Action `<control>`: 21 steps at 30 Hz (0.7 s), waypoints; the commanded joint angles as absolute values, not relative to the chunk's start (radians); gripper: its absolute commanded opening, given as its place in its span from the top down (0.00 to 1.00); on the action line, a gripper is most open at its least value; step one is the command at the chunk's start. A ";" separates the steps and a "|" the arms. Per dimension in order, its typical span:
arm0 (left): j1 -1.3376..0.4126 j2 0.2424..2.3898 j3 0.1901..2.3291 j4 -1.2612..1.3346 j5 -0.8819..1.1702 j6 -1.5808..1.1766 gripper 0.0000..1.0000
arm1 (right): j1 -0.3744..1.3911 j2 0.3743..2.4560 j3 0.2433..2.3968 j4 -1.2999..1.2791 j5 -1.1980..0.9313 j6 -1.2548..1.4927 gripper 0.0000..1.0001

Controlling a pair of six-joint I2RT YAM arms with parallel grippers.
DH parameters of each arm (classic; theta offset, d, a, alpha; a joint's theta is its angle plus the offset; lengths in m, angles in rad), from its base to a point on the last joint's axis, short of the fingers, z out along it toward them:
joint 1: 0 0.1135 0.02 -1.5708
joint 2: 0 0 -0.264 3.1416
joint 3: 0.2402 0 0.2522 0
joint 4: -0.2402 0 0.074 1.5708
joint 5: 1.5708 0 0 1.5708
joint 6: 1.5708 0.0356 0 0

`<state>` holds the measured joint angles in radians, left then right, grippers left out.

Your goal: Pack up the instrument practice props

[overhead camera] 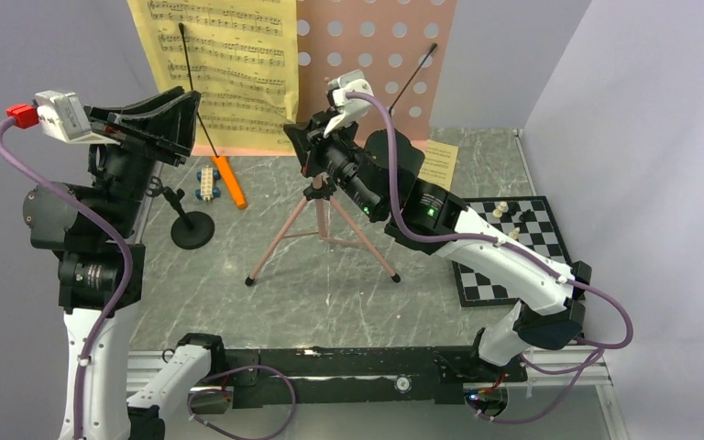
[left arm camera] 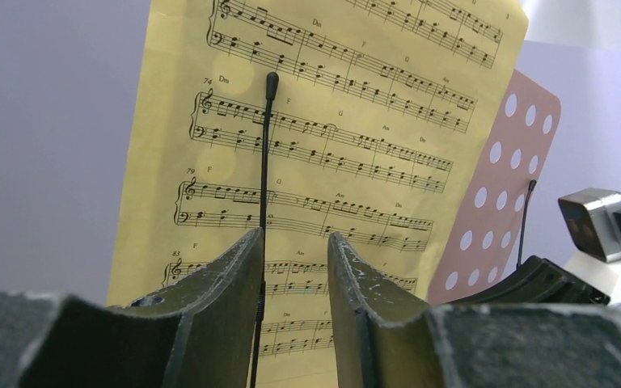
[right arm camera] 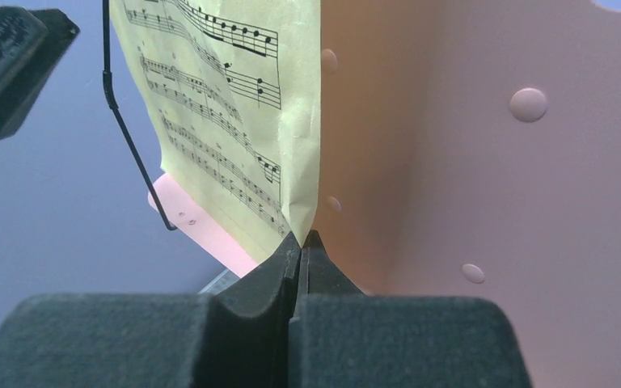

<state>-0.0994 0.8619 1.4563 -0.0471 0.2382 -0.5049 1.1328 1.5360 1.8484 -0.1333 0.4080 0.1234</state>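
The pink music stand (overhead camera: 394, 55) rises on its tripod legs (overhead camera: 321, 229) at the back. A yellow sheet-music page (overhead camera: 229, 64) leans on it. My right gripper (right arm camera: 302, 240) is shut on that page's (right arm camera: 226, 105) lower corner, right against the pink panel (right arm camera: 469, 162). My left gripper (left arm camera: 295, 238) is open in front of the page (left arm camera: 348, 121); a thin black page-holder wire (left arm camera: 264, 162) runs just inside its left finger. The orange microphone (overhead camera: 229, 181) lies on the table. The black round-based mic stand (overhead camera: 192, 229) is beside it. A second yellow page (overhead camera: 438, 163) lies behind the right arm.
A chessboard with pieces (overhead camera: 513, 247) lies at the right, partly under my right arm. A small blue-and-white toy block (overhead camera: 206, 183) sits by the microphone. A second black wire (overhead camera: 414, 78) crosses the pink panel. Grey walls close in on both sides.
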 commanded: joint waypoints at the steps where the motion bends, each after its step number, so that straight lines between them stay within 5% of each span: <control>1: -0.100 0.876 1.466 -0.054 0.246 -0.473 0.61 | 1.129 1.519 1.906 -0.128 0.388 0.124 1.00; 12: -0.100 0.902 1.473 -0.080 0.264 -0.440 0.71 | 1.129 1.539 1.926 -0.139 0.382 0.123 1.00; 21: -0.100 0.891 1.454 -0.047 0.293 -0.433 1.00 | 1.130 1.544 1.925 -0.138 0.389 0.123 1.00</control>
<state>-0.0994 0.9073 1.4559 -0.0921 0.2611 -0.4480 1.1328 1.5429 1.8828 -0.1589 0.3908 0.1234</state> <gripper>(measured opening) 0.037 0.009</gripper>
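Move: The stand's left black rod, leaning over the yellow music sheet, runs up about 4 cm ahead of the left hand, 1 cm to its right and roughly level. The sheet's middle lies some 5 cm ahead, 5 cm to the right and 3 cm up. The right gripper's tips, already on the sheet's right edge, are some 12 cm right, 1 cm ahead and 6 cm lower. From the right hand the rod is about 3 cm ahead, 11 cm left and 6 cm up. The black rod is what the left hand goes for: from just short of it the half-open fingers push forward and down, roughly 3.5 cm in all, then nearly stop while they finish closing round the rod. The right hand keeps its shut pinch on the sheet's edge, easing up under 1 cm. ##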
